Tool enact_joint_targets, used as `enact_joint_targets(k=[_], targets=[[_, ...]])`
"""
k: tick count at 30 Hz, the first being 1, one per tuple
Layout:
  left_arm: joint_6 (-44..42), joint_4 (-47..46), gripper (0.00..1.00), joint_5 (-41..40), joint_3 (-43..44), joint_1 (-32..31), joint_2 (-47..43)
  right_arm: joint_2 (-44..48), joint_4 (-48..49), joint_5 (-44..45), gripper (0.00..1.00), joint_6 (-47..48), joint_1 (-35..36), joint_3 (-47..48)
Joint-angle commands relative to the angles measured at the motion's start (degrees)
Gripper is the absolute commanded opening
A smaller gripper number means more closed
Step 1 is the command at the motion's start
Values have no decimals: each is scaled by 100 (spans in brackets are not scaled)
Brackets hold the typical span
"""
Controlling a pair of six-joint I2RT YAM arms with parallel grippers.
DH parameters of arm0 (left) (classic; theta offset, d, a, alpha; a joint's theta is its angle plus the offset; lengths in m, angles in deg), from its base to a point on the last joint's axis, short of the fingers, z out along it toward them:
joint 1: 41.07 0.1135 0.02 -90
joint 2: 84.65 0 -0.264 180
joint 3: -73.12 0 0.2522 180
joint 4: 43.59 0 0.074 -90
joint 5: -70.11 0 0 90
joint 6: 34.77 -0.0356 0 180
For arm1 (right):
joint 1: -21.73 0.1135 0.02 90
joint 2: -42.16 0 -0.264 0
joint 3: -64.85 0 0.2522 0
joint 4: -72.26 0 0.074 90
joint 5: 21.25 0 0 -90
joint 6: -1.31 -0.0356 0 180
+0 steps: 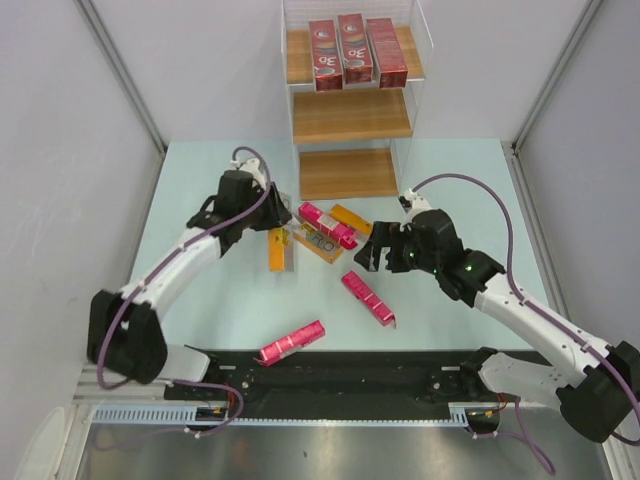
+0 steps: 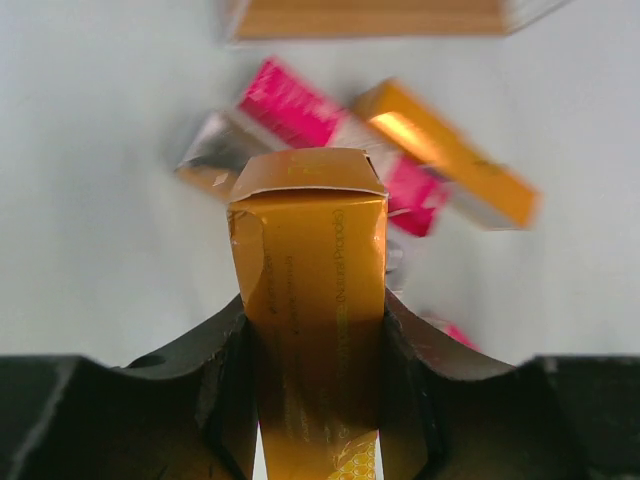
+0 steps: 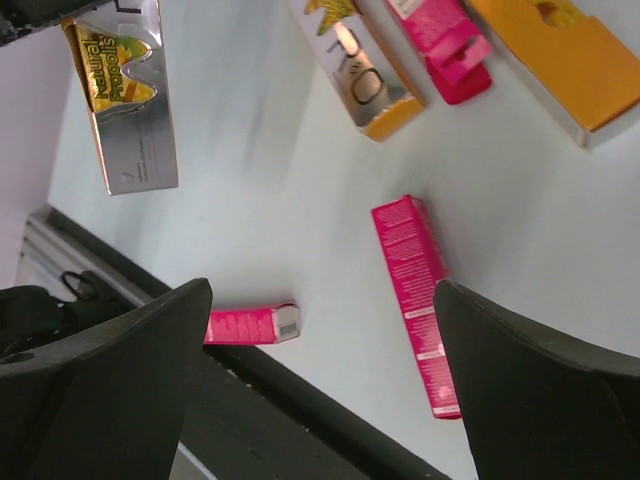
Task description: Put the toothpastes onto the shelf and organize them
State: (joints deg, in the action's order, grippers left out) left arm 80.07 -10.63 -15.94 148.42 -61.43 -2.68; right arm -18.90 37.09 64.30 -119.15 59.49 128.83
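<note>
The shelf [image 1: 350,115] stands at the back with three dark red toothpastes [image 1: 355,50] lying flat on its top board. My left gripper [image 1: 272,222] [image 2: 312,335] is shut on an orange-gold toothpaste carton [image 1: 278,250] [image 2: 310,260] [image 3: 125,100]; both fingers press its sides. Just right of it lies a pile: a pink carton [image 1: 327,224] [image 2: 300,105], an orange one [image 1: 352,218] [image 2: 450,165] and a silver-gold one [image 1: 318,243] [image 3: 365,85]. My right gripper [image 1: 372,255] [image 3: 322,300] hangs open and empty above a pink carton [image 1: 368,297] [image 3: 415,300].
Another pink carton [image 1: 291,342] [image 3: 250,325] lies near the black rail [image 1: 350,375] at the table's front edge. The shelf's clear acrylic walls [image 1: 420,100] rise on both sides. Grey side panels [image 1: 60,150] close in the table.
</note>
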Motion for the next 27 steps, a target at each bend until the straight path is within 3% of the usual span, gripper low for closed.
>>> enact_joint_targets(k=[1, 3, 9, 13, 16, 25, 27], targets=[[863, -1887, 34, 1791, -738, 294, -1103, 199, 576, -635, 100, -188, 39, 50], [1539, -2742, 33, 2588, -1246, 523, -1524, 234, 918, -1030, 100, -354, 47, -20], [3051, -5169, 33, 3524, -2003, 857, -2001, 296, 2850, -2348, 100, -1084, 47, -723], [4501, -7783, 33, 3999, -2444, 1086, -1695, 60, 4552, -3052, 100, -1856, 100, -1171], [5196, -8955, 31, 4070, -2585, 1104, -1405, -142, 5285, -3124, 100, -2069, 267, -1383], [5339, -9268, 24, 4053, -2814, 1104, -1254, -1136, 7060, -3124, 97, -2649, 583, -1357], [5277, -9119, 24, 4053, -2831, 1104, -1315, -1382, 7089, -3071, 96, -2632, 592, -1269]])
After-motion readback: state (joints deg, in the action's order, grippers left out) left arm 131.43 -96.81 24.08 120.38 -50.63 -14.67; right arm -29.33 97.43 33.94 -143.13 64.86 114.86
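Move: Some 20 cm to the right hand's left, about 7 cm ahead and slightly lower, is the orange Natural Propolis box, already off the table in the left gripper. Below the open right hand, by about 17 cm, lie the lower pink box (4 cm back, 2 cm right), the white-gold carton (8 cm ahead, 8 cm left) and the upper pink box (12 cm ahead, 7 cm left). The left hand has the right gripper about 20 cm to its right, 10 cm back and a little higher. Raising the still-gripped orange box another 18 cm or so, the left hand draws back about 8 cm and slightly right, its wrist rolling and swinging some 70 degrees until the fingers point right and a little up. Meanwhile the right hand, fingers wide open, travels some 12 cm left towards the box, rising and backing about 6 cm, and rolls to point level leftward, still short of touching. ##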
